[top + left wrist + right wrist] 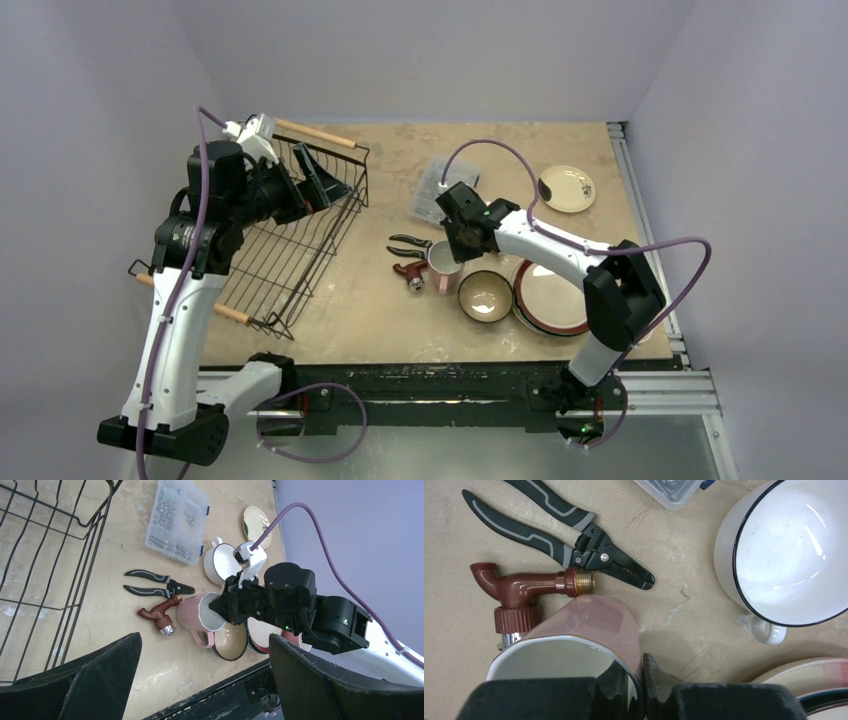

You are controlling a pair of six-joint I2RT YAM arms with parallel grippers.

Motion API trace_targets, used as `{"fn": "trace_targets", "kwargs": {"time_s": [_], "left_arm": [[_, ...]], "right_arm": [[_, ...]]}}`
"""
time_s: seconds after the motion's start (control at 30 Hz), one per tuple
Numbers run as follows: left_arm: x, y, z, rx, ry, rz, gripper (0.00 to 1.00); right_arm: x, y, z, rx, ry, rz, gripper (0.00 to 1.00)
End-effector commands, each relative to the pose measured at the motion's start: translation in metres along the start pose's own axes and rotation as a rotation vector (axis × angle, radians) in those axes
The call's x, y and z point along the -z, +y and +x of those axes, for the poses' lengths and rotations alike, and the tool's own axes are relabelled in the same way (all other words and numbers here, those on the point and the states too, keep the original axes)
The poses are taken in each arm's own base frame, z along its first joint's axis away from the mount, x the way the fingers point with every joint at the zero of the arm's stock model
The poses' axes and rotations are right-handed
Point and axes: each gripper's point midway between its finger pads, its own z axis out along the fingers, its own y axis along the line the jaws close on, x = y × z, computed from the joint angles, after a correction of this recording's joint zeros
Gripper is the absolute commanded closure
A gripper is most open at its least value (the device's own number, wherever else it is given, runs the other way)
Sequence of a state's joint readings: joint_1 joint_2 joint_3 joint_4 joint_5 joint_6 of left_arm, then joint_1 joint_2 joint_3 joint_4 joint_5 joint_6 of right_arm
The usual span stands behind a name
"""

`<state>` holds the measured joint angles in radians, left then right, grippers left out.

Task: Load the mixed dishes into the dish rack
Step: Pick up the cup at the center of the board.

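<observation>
A pink mug (443,268) (192,615) (594,620) stands mid-table. My right gripper (455,250) (636,667) is shut on its rim, one finger inside and one outside the wall. Around it are a brown-rimmed cream bowl (486,296), stacked plates (550,297), a white cup (789,555) (220,562) and a cream saucer (567,188). The black wire dish rack (290,250) lies at the left, and no dish shows in it. My left gripper (310,180) (205,640) hangs open over the rack's far end, holding nothing.
Black pliers (408,245) (559,535) and a brown tap fitting (410,275) (519,592) lie just left of the mug, the fitting touching it. A clear compartment box (437,185) (177,520) sits behind them. Metal rails run along the right and near table edges.
</observation>
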<state>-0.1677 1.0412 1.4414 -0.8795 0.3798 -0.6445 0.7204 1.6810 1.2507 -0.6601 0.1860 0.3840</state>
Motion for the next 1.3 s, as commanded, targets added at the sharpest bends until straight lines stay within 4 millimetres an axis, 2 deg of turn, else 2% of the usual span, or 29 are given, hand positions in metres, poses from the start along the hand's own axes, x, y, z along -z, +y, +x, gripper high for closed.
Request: {"fn": "trace_targets", "kwargs": {"time_s": [0.0, 0.13, 0.3, 0.47, 0.6, 0.77, 0.87, 1.0, 1.1, 1.17, 1.27], "left_arm": [[0.0, -0.014, -0.012, -0.005, -0.042, 0.072, 0.04], [-0.005, -0.024, -0.008, 0.011, 0.012, 0.13, 0.08], [-0.009, -0.034, -0.004, 0.026, 0.058, 0.194, 0.12], [-0.012, -0.045, 0.0, 0.046, 0.092, 0.274, 0.16], [-0.013, -0.058, 0.003, 0.066, 0.123, 0.371, 0.16], [-0.016, -0.068, 0.003, 0.108, 0.16, 0.435, 0.17], [-0.025, -0.069, 0.002, 0.277, 0.239, 0.411, 0.22], [-0.03, -0.062, 0.014, 0.528, 0.43, 0.265, 0.28], [-0.026, -0.065, 0.009, 0.65, 0.473, 0.225, 0.28], [-0.026, -0.07, 0.001, 0.742, 0.468, 0.241, 0.27], [-0.03, -0.076, -0.007, 0.898, 0.458, 0.294, 0.26]], "right_arm": [[0.031, 0.012, -0.034, -0.023, -0.125, -0.073, 0.99], [0.049, 0.02, -0.046, -0.023, -0.168, -0.128, 1.0], [0.077, 0.021, -0.063, -0.017, -0.25, -0.165, 1.0], [0.11, 0.032, -0.089, 0.006, -0.365, -0.25, 1.0], [0.147, 0.051, -0.115, 0.056, -0.48, -0.373, 1.0], [0.207, 0.068, -0.149, 0.106, -0.675, -0.511, 1.0], [0.23, 0.073, -0.164, 0.126, -0.748, -0.545, 1.0], [0.247, 0.075, -0.183, 0.178, -0.821, -0.533, 1.0], [0.261, 0.082, -0.19, 0.294, -0.897, -0.561, 1.0], [0.27, 0.087, -0.19, 0.4, -0.958, -0.575, 1.0], [0.282, 0.088, -0.193, 0.458, -1.053, -0.581, 1.0]]}}
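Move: Already in the right hand's pinch, the pink mug has its middle about 4 cm left and 3 cm below; the waiting left gripper is roughly 22 cm left, 4 cm back and 27 cm up from the right hand. The bowl sits some 5 cm right and 5 cm back, the faucet about 9 cm left and 1 cm ahead. From the left hand the mug lies about 20 cm right, 2 cm ahead, 31 cm down. Lifting the pink mug off the board by its still-pinched right rim, the right hand rises some 26 cm, drifts about 8 cm left and swings its fingers up and leftward, tipping the mug's base towards the left gripper. The left hand comes about 6.5 cm right to meet it, late also a little forward, rolling right-side-up and tipping down while its fingers close partly, without clear contact. ##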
